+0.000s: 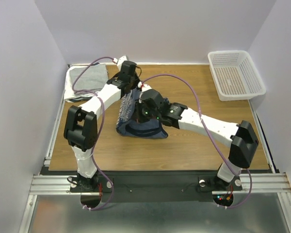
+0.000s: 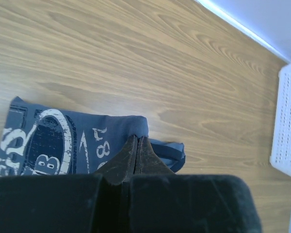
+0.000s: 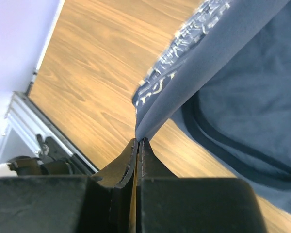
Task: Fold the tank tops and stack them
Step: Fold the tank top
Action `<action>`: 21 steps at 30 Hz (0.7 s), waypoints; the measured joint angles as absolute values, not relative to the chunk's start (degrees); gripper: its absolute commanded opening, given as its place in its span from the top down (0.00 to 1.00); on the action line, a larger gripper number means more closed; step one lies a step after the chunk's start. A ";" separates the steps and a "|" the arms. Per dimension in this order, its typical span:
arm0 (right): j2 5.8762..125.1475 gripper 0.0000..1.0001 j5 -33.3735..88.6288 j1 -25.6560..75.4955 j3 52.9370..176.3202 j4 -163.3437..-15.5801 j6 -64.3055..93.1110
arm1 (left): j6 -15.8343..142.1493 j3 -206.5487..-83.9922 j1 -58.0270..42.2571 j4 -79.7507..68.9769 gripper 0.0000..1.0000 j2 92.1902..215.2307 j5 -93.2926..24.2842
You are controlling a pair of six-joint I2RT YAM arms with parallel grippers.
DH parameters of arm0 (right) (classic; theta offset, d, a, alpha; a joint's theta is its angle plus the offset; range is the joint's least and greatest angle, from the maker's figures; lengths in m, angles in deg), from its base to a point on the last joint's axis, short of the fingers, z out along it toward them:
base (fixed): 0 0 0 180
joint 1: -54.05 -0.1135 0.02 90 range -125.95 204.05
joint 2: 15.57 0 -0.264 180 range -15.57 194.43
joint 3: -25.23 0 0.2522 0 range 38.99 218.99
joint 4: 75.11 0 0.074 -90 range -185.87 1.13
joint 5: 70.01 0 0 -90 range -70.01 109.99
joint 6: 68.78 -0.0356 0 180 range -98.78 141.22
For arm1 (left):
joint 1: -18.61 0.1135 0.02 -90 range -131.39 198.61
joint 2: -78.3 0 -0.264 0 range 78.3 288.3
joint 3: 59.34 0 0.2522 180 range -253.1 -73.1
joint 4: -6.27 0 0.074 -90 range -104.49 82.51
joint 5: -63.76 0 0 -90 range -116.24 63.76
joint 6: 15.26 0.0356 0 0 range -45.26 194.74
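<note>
The slate-blue tank top (image 1: 138, 124) with white lettering is at the middle of the table, partly lifted between both arms. My left gripper (image 1: 135, 90) is shut on its far edge; in the left wrist view the closed tips (image 2: 137, 138) meet the tank top (image 2: 102, 133) beside a navy-trimmed strap (image 2: 172, 150). My right gripper (image 1: 145, 106) is shut on a fold of the tank top (image 3: 242, 73), which rises taut from the tips (image 3: 138, 141). Folded light grey and white tank tops (image 1: 87, 80) lie at the back left corner.
A white perforated basket (image 1: 235, 74) stands at the back right; its rim (image 2: 287, 126) shows in the left wrist view. Grey walls close in the table on three sides. Purple cables loop over both arms.
</note>
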State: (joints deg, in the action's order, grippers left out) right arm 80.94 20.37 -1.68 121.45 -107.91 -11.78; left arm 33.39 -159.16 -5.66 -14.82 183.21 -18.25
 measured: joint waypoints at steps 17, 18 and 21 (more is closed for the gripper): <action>63.24 1.00 13.29 2.39 97.08 -106.25 -15.78 | 30.73 -170.46 -16.78 -16.03 1.00 197.13 -18.32; 62.27 1.00 12.78 2.39 95.90 -106.25 -16.08 | 30.68 -171.12 -17.37 -16.07 1.00 197.87 -18.36; 60.05 1.00 11.45 2.52 92.40 -105.95 -17.22 | 30.64 -172.19 -18.53 -16.14 1.00 199.27 -18.56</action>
State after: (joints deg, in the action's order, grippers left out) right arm 60.05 11.45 2.52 92.40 -105.95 -17.22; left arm 30.64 -172.19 -18.53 -16.14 199.27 -18.56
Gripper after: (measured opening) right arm 0.020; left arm 0.018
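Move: I already hold one edge of the tank top in the air, pinched between both hands. The dark-trimmed far corner it is going to lies about 16 cm to the right of my left hand, 4 cm back and some 14 cm below. The trimmed near corner lies about 16 cm right of my right hand, 9 cm back and 14 cm below. The folded stack sits around 29 cm left of my left hand, 6 cm farther out. Both my hands keep their pinch and carry the held edge to the right together, about 14 cm with the left and 12 cm with the right, sinking some 6 cm on the way. The edge goes over the part lying on the table, towards its trimmed end, while both wrists swing clockwise, roughly 10 to 15 degrees. ##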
